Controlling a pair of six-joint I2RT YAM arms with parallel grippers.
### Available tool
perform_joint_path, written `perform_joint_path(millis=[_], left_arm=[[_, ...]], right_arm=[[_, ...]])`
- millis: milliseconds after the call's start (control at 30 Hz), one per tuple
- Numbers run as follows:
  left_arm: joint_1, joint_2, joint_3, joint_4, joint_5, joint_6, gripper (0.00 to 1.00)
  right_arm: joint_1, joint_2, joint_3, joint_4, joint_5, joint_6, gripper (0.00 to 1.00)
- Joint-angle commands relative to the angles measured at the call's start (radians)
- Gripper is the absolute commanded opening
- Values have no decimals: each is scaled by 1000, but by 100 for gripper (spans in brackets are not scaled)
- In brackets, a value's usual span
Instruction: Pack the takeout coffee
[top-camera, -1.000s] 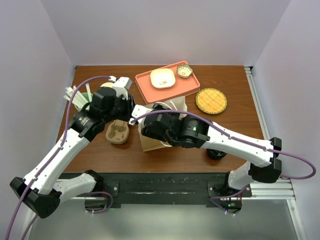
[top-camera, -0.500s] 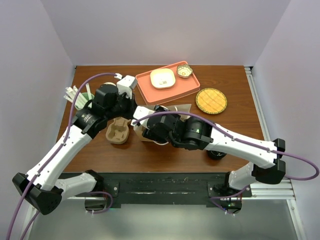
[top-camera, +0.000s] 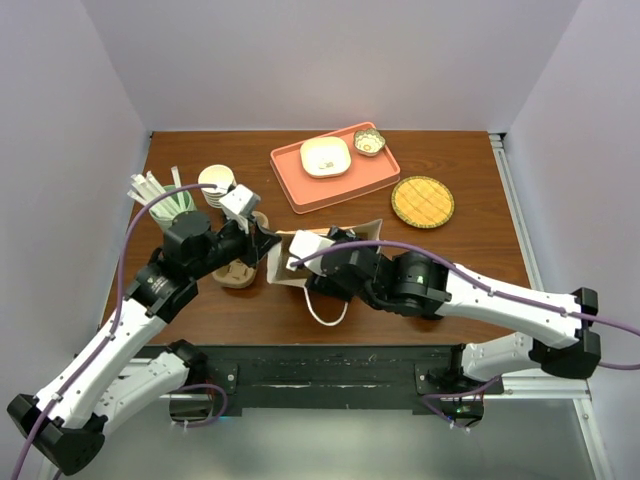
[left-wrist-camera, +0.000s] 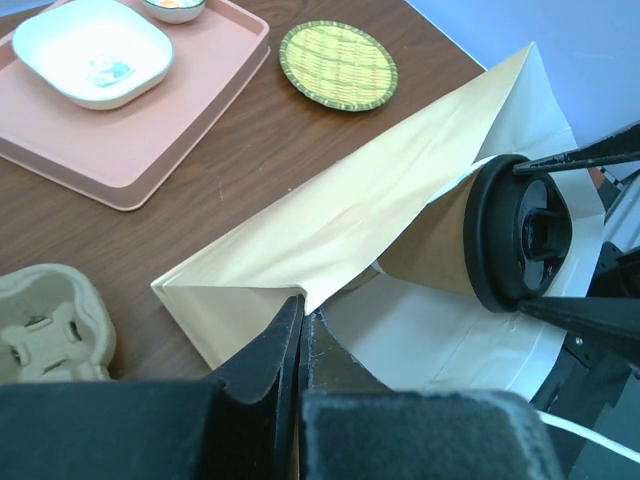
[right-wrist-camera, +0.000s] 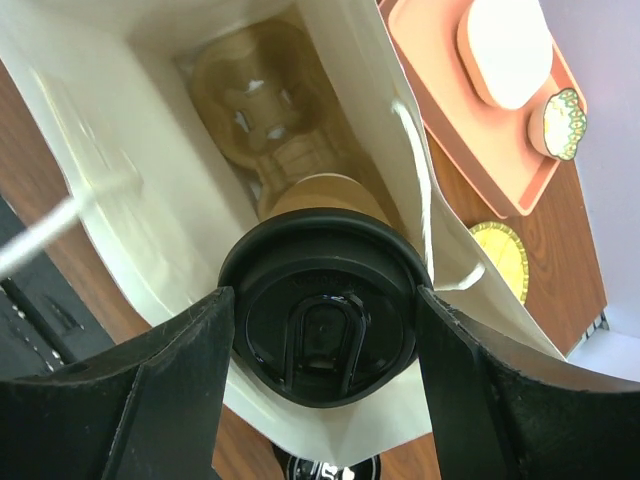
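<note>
The brown paper bag stands upright on the table, its white inside showing. My left gripper is shut on the bag's mouth edge and holds it up; in the top view this gripper is at the bag's left side. The takeout coffee, a brown cup with a round black lid, is clamped at the lid between the right gripper's fingers. The cup sits partly inside the bag's mouth. The right wrist hides it in the top view.
A moulded cup carrier shows deep in the bag; another carrier sits left of it. Behind are a pink tray with dishes, a woven yellow mat, stacked cream cups and straws.
The bag stayed upright and its mouth opened wider. The left gripper closed on its edge. The right arm swung right, keeping the cup at the bag's mouth.
</note>
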Motion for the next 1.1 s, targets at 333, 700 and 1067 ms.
perform_joint_path(millis=[333,700,1067], left_arm=[[-4,-38,-56,96,71,24,0],[-4,-82,-96,63,126,-13,3],[-6,-101,-104,49,125,-24,2]], right_arm=[[30,-34,-113,97,19,-131,51],[47,47,-115,182,26,-166,51],[46,96,-137,213,55,-209,52]])
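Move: The right hand already holds the lidded coffee cup in the mouth of the tilted paper bag; the carrier at the bag's bottom lies about 7 cm ahead of this hand, 7 cm left and 11 below. The black lid stack stands some 21 cm to its right and 2 back, about 22 below. For the left hand, shut on the bag's rim corner, that carrier is roughly 3 cm ahead, 4 right and 12 below; the spare carrier lies some 9 cm left, 3 ahead, 25 below. Downward and to the left, after a small dip back and to its right, the right hand feeds the cup it still grips by the lid deeper into the bag towards the carrier, ending about 5 cm lower, while its wrist rolls left side down and turns counter-clockwise a little. Meanwhile the left hand keeps the rim corner pinched and draws it back about 2 cm. ##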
